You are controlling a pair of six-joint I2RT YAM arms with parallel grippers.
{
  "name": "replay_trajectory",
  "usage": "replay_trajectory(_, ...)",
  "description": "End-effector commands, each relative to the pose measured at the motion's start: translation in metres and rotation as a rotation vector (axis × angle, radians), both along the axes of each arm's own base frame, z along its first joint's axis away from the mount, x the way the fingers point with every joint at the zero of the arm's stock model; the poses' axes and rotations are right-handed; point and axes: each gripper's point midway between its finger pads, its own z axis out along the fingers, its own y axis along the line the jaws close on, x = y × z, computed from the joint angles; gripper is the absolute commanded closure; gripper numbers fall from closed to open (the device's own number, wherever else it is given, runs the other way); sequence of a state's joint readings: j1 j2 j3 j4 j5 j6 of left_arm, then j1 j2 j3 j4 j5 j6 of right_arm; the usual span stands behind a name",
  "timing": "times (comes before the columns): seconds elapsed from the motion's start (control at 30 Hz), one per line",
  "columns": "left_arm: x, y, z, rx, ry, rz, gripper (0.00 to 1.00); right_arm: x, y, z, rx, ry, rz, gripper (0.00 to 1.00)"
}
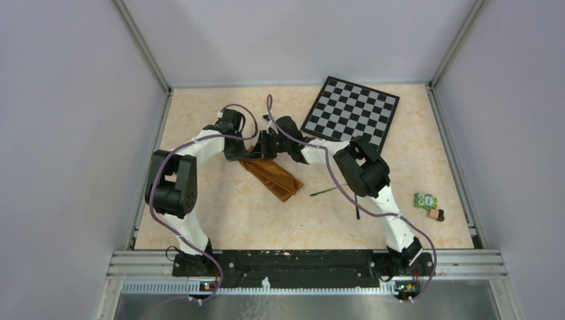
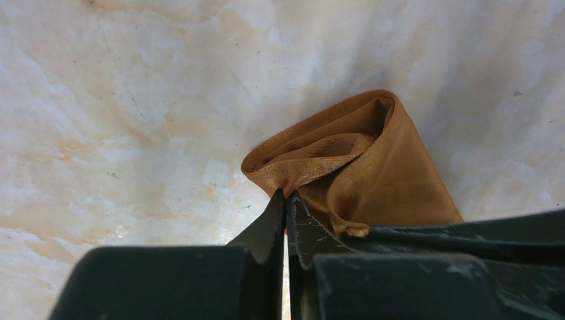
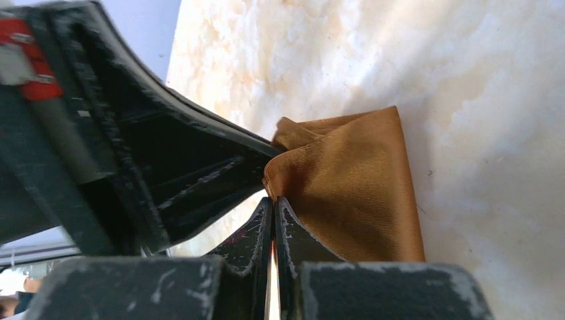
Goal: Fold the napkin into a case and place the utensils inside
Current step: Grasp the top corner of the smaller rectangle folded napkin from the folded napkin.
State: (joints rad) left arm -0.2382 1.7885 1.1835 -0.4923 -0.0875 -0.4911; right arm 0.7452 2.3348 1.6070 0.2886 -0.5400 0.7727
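Observation:
The rust-brown napkin (image 1: 276, 177) lies folded into a narrow strip on the table, running from the grippers toward the near right. My left gripper (image 1: 248, 152) and right gripper (image 1: 264, 149) meet at its far end. In the left wrist view the left gripper (image 2: 286, 195) is shut, pinching an upper layer of the napkin (image 2: 373, 167) so the end gapes like a pouch mouth. In the right wrist view the right gripper (image 3: 274, 200) is shut on the edge of the napkin (image 3: 353, 193). Two slim utensils lie to the right of the cloth.
A black-and-grey checkered board (image 1: 351, 110) lies at the back right, just behind the right arm. Small green and brown objects (image 1: 428, 203) sit near the right edge. Grey walls and metal rails enclose the table.

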Motion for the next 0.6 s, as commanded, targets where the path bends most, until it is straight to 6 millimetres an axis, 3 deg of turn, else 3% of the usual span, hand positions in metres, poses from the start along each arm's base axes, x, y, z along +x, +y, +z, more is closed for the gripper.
replay_trajectory(0.0,0.01,-0.008,0.029,-0.039,-0.087,-0.01,0.98,-0.004,0.02,0.003,0.052,0.014,0.008,1.0)
replay_trajectory(0.17,0.011,-0.01,0.034,-0.054,-0.102,-0.012,0.99,-0.006,0.022,-0.017,0.018,0.026,-0.002,1.0)
replay_trajectory(0.27,0.009,-0.014,0.037,-0.074,-0.111,-0.021,0.98,-0.008,0.024,-0.02,0.023,0.033,0.02,0.91)
replay_trajectory(0.43,0.004,-0.008,0.031,-0.048,-0.082,-0.009,0.98,-0.007,0.011,0.021,0.128,0.038,0.034,0.59)
replay_trajectory(0.57,0.001,-0.008,0.027,-0.05,-0.074,-0.011,0.99,-0.006,0.004,0.035,0.164,0.05,0.055,0.56)
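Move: My left hand already has the napkin's top corner pinched at its fingertips, 1 cm or so below the hand point. My shut right hand still holds a napkin edge; from it that corner lies about 3 cm left, 1 cm ahead and 4 cm down. The napkin's middle is roughly 6 cm right and 5 cm back of my right hand, the fork about 27 cm right and 8 cm back, and the chessboard about 31 cm right and 14 cm ahead. I lower my right hand about 3.5 cm, easing a little back and left, to bring the napkin edge down beside my left fingertips. Then I open its fingers to nearly half, let go of the cloth, and come up some 1.5 cm. My left hand keeps its pinch on the top corner and rises a little over 1 cm. ##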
